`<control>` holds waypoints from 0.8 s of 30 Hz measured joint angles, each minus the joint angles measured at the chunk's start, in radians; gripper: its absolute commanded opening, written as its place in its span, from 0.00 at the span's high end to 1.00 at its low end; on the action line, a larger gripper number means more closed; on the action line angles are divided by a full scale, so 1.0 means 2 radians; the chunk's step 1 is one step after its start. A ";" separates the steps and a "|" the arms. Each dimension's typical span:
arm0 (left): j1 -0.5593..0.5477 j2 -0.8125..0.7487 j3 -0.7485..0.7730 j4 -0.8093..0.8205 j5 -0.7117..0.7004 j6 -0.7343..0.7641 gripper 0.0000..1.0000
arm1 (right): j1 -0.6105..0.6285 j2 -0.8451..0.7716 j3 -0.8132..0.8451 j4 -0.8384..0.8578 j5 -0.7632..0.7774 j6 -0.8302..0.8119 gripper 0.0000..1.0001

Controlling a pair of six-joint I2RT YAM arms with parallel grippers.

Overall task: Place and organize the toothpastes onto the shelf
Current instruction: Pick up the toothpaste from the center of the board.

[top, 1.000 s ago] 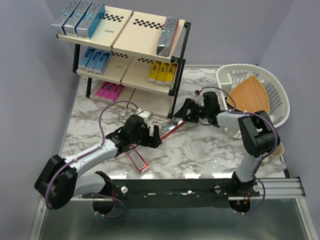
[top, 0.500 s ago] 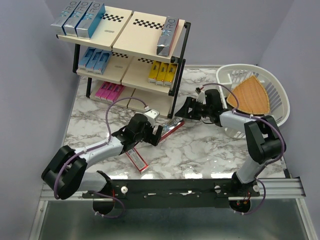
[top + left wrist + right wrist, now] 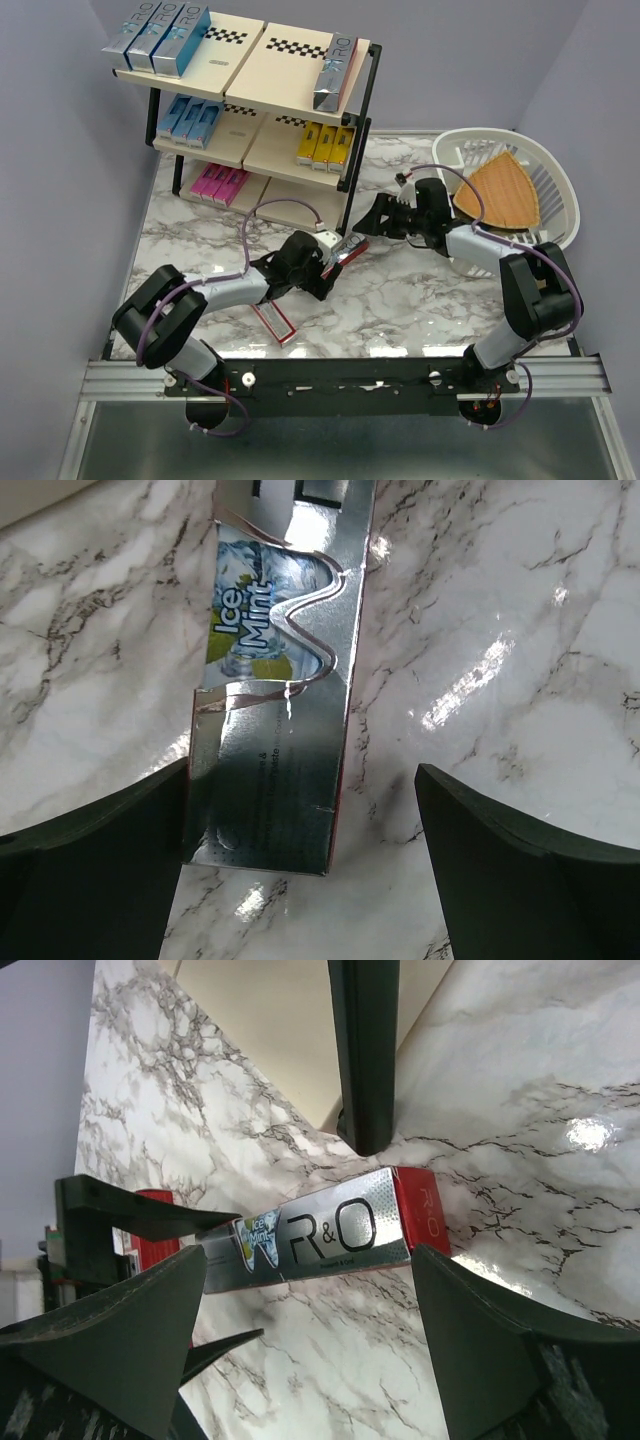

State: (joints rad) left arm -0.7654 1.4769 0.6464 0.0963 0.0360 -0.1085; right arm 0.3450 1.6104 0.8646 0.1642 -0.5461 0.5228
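A silver-and-red toothpaste box (image 3: pixel 348 248) lies flat on the marble table by the shelf's front right post. My left gripper (image 3: pixel 333 264) is open, and the box's near end (image 3: pixel 280 680) sits between its fingers, close to the left finger (image 3: pixel 90 860). My right gripper (image 3: pixel 375 222) is open just right of the box (image 3: pixel 320 1232), with nothing between its fingers (image 3: pixel 500 1340). A red toothpaste box (image 3: pixel 272 320) lies under the left arm. The shelf (image 3: pixel 250 60) holds silver-teal (image 3: pixel 155 38), silver (image 3: pixel 333 72), blue (image 3: pixel 190 118), yellow (image 3: pixel 328 143) and pink (image 3: pixel 220 183) toothpastes.
A white plastic basket (image 3: pixel 555 180) at the right holds a wedge-shaped wooden board (image 3: pixel 497 190). The shelf's black post (image 3: pixel 365 1050) stands just beyond the silver box. Bare marble (image 3: pixel 410 300) stretches in front of both grippers.
My left gripper has come down until its open fingers straddle the silver box's near end. The right gripper has risen a little.
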 measured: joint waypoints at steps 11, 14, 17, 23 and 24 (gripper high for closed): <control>-0.059 0.030 0.013 0.005 -0.070 -0.020 0.21 | -0.006 -0.001 -0.006 -0.001 0.004 0.000 0.08; -0.061 0.030 0.006 0.021 -0.088 -0.039 0.22 | -0.006 -0.003 -0.010 -0.001 0.005 -0.001 0.08; -0.061 0.032 -0.004 0.035 -0.102 -0.053 0.22 | -0.007 -0.007 -0.014 -0.002 0.005 -0.001 0.08; -0.067 0.032 -0.012 0.046 -0.115 -0.074 0.24 | -0.007 -0.018 -0.020 -0.004 0.007 -0.005 0.08; -0.070 0.032 -0.015 0.050 -0.117 -0.078 0.29 | -0.007 -0.018 -0.021 -0.004 0.008 -0.005 0.08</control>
State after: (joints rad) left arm -0.9051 1.5402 0.6163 0.1963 -0.1974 -0.2638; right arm 0.3313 1.5742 0.8223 0.1555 -0.5308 0.5133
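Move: The last toothpaste on the open board lies between the left gripper's open fingers at its near end; its middle is about 4 cm ahead, 5 cm to the right and 3 cm below. The shelf's front right foot stands about 9 cm ahead and 3 cm right of this hand, and the other red toothpaste some 10 cm back and 12 cm left. From the right gripper the aimed-at toothpaste is about 6 cm back, 6 cm left and 9 cm lower. Bring the left gripper about 1.5 cm right and as far down, easing back slightly, to centre its fingers over the toothpaste's near end. As you settle, close them by about a fifth until both pads meet the box's long sides, then keep that opening while turning the hand a little counter-clockwise, under 10 degrees. ##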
